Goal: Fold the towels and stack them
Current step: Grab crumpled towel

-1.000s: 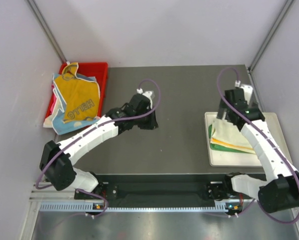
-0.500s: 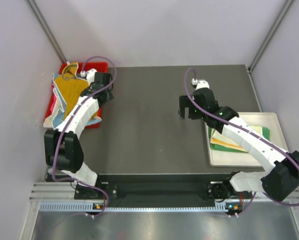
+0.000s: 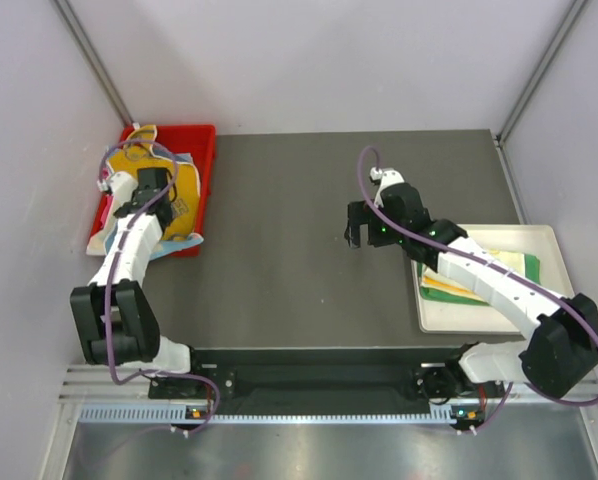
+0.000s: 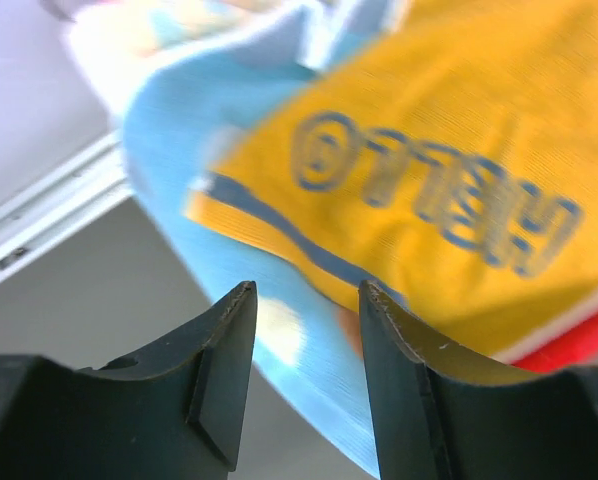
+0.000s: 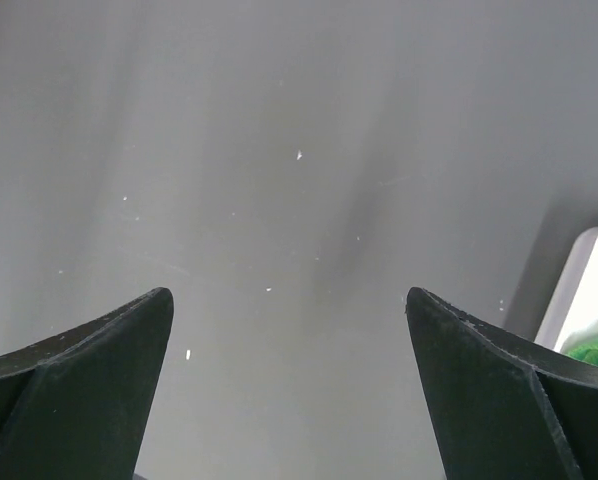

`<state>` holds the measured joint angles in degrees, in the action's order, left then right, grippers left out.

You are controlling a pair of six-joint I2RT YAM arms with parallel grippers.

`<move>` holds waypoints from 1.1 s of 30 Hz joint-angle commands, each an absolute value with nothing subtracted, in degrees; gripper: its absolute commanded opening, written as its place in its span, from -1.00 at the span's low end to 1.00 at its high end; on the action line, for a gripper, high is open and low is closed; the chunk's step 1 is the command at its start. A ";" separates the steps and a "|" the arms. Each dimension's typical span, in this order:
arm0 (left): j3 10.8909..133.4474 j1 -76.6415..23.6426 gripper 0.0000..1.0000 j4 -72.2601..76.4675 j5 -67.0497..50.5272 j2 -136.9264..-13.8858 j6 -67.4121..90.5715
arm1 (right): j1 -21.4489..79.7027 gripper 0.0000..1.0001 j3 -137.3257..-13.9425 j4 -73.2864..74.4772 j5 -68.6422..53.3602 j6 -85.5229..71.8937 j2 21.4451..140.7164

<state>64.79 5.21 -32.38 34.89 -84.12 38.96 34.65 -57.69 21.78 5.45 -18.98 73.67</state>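
Note:
An orange-yellow towel with "HELLO" lettering (image 3: 186, 196) (image 4: 459, 130) lies crumpled in the red bin on top of a light blue towel (image 3: 171, 244) (image 4: 174, 150). My left gripper (image 3: 157, 186) (image 4: 306, 292) hovers over them, open, with the blue towel's edge below the gap and nothing between the fingers. Folded towels (image 3: 457, 286), green and yellow, are stacked on the white tray; a green edge (image 5: 594, 352) shows in the right wrist view. My right gripper (image 3: 362, 237) (image 5: 289, 295) hangs wide open over the bare table, left of the tray.
The red bin (image 3: 205, 140) sits at the table's back left corner, with towels spilling over its front edge. The white tray (image 3: 541, 236) (image 5: 577, 285) lies at the right edge. White walls close in the table on both sides and behind.
My left arm has swung from the table's middle to the red bin and its jaws have opened. My right arm has left the tray and moved out over the table's centre.

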 commanded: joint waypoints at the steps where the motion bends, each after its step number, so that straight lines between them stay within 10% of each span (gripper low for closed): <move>1: 62.58 8.78 0.02 -28.84 35.86 -80.16 37.80 | 35.33 0.99 -57.04 17.49 3.34 -17.75 72.69; 23: 64.86 17.93 -0.05 -25.05 28.03 -88.06 40.08 | 35.33 1.00 -53.00 13.62 -1.58 -18.02 72.69; 33: 64.95 18.46 -0.46 -23.65 27.95 -87.98 40.79 | 35.33 1.00 -52.82 13.18 -2.20 -18.19 73.30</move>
<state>62.81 18.02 -26.92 27.88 -88.66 40.36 34.68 -52.90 15.77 -1.41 -18.44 73.54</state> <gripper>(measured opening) 0.280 0.996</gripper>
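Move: The left hand's target, the yellow towel's near-left corner, lies about 6 cm left, 2 cm back and 5 cm below. The blue towel's overhanging edge is some 7 cm back, about 1 cm right and 7 cm down. The red bin's middle is roughly 5 cm ahead, 6 cm right and 11 cm below. From the idle right hand that corner is about 50 cm left, 1 cm ahead and 7 cm lower. The left hand swings about 6 cm left, then sinks some 4 cm, fingers half closing around the yellow towel's corner. ##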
